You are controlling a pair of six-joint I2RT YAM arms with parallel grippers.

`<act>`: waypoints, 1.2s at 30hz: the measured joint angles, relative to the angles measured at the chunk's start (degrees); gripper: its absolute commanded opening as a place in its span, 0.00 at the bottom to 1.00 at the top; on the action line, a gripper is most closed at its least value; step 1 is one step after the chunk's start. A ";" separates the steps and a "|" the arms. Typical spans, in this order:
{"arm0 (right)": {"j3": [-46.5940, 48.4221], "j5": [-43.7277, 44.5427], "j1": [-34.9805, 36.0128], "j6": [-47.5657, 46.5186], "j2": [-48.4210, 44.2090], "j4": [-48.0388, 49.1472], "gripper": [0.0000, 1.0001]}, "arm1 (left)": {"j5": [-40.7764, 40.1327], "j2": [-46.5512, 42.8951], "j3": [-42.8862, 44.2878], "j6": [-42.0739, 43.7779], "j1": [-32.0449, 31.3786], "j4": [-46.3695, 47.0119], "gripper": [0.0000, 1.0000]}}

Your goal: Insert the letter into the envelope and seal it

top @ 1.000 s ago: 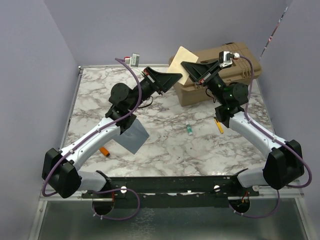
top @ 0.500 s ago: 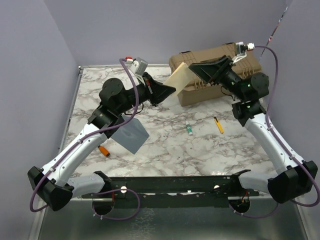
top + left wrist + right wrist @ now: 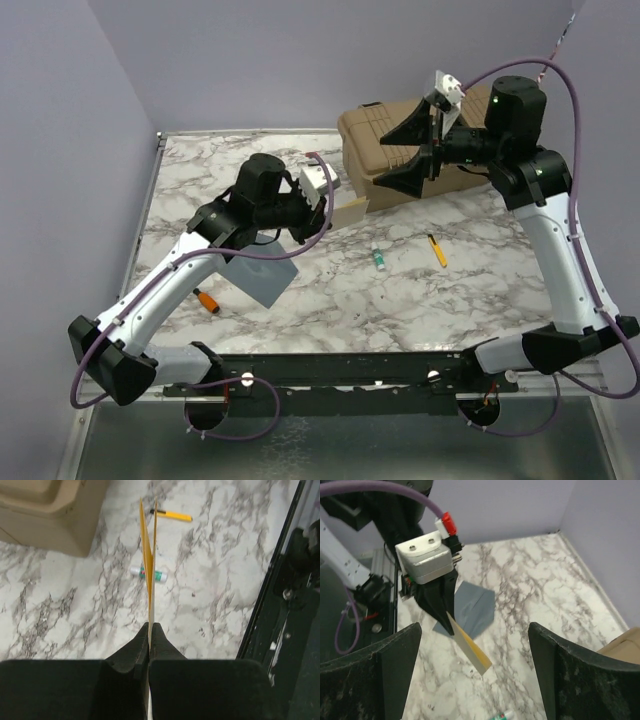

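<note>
The letter is a cream sheet, folded and seen edge-on in the left wrist view. My left gripper is shut on its near end and holds it above the marble table, just in front of the tan case. The blue-grey envelope lies flat on the table under my left forearm, and the right wrist view shows it beneath the letter. My right gripper hangs over the case, open wide and holding nothing, looking down at the letter.
A tan hard case stands at the back right of the table. A small glue stick and a yellow cutter lie right of centre. An orange item lies near the left front. Purple walls enclose the table.
My right gripper let go of the letter, opened wide and moved slightly to the right. My left gripper, still shut on the letter, carried it away from the case toward the table's middle.
</note>
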 measured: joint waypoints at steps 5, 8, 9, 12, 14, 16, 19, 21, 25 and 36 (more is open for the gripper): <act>-0.31 -5.33 0.79 -9.18 3.52 -10.54 0.92 | 1.01 2.49 1.18 6.25 0.00 -7.21 0.00; -2.08 -5.92 2.93 -11.58 5.05 -13.49 0.93 | 2.51 2.54 2.25 8.81 0.00 -9.77 0.00; -3.02 -5.97 4.09 -12.22 5.38 -14.21 0.93 | 3.04 2.54 2.64 9.33 0.00 -10.19 0.00; -5.42 -5.95 7.28 -13.44 6.34 -16.06 0.92 | 4.48 2.54 3.50 11.02 0.00 -10.75 0.00; -6.69 -5.92 9.07 -13.94 7.02 -16.92 0.85 | 5.33 2.54 3.72 12.02 0.00 -11.21 0.00; -7.08 -5.60 10.84 -14.12 8.02 -17.66 0.74 | 6.05 2.54 3.72 12.87 0.00 -12.02 0.00; -7.08 -4.48 13.14 -14.43 9.66 -18.49 0.64 | 6.88 2.54 3.72 14.01 0.00 -13.27 0.00; -7.21 -3.45 13.84 -14.43 10.29 -19.19 0.63 | 7.17 2.54 3.72 14.71 0.00 -13.73 0.00; -8.20 -1.38 14.38 -14.45 10.36 -19.71 0.62 | 7.39 2.47 3.78 15.87 0.00 -14.82 0.00; -9.90 1.46 15.04 -13.79 10.38 -19.80 0.22 | 8.61 1.55 5.14 18.14 0.04 -16.44 0.00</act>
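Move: The folded letter, held by the left hand, has its middle about 8 cm left of the open right hand, 3 cm back and 15 cm below. From the left hand, its middle is some 5 cm right, 2 cm ahead and 1 cm lower. The glue stick lies about 40 cm under the right hand, level fore and aft, 1 cm right; the tan case is about 24 cm ahead of that hand, 12 cm right and 33 cm below. Right hand drops some 17 cm, swinging left and back, half-closing around the letter the left hand draws back. ##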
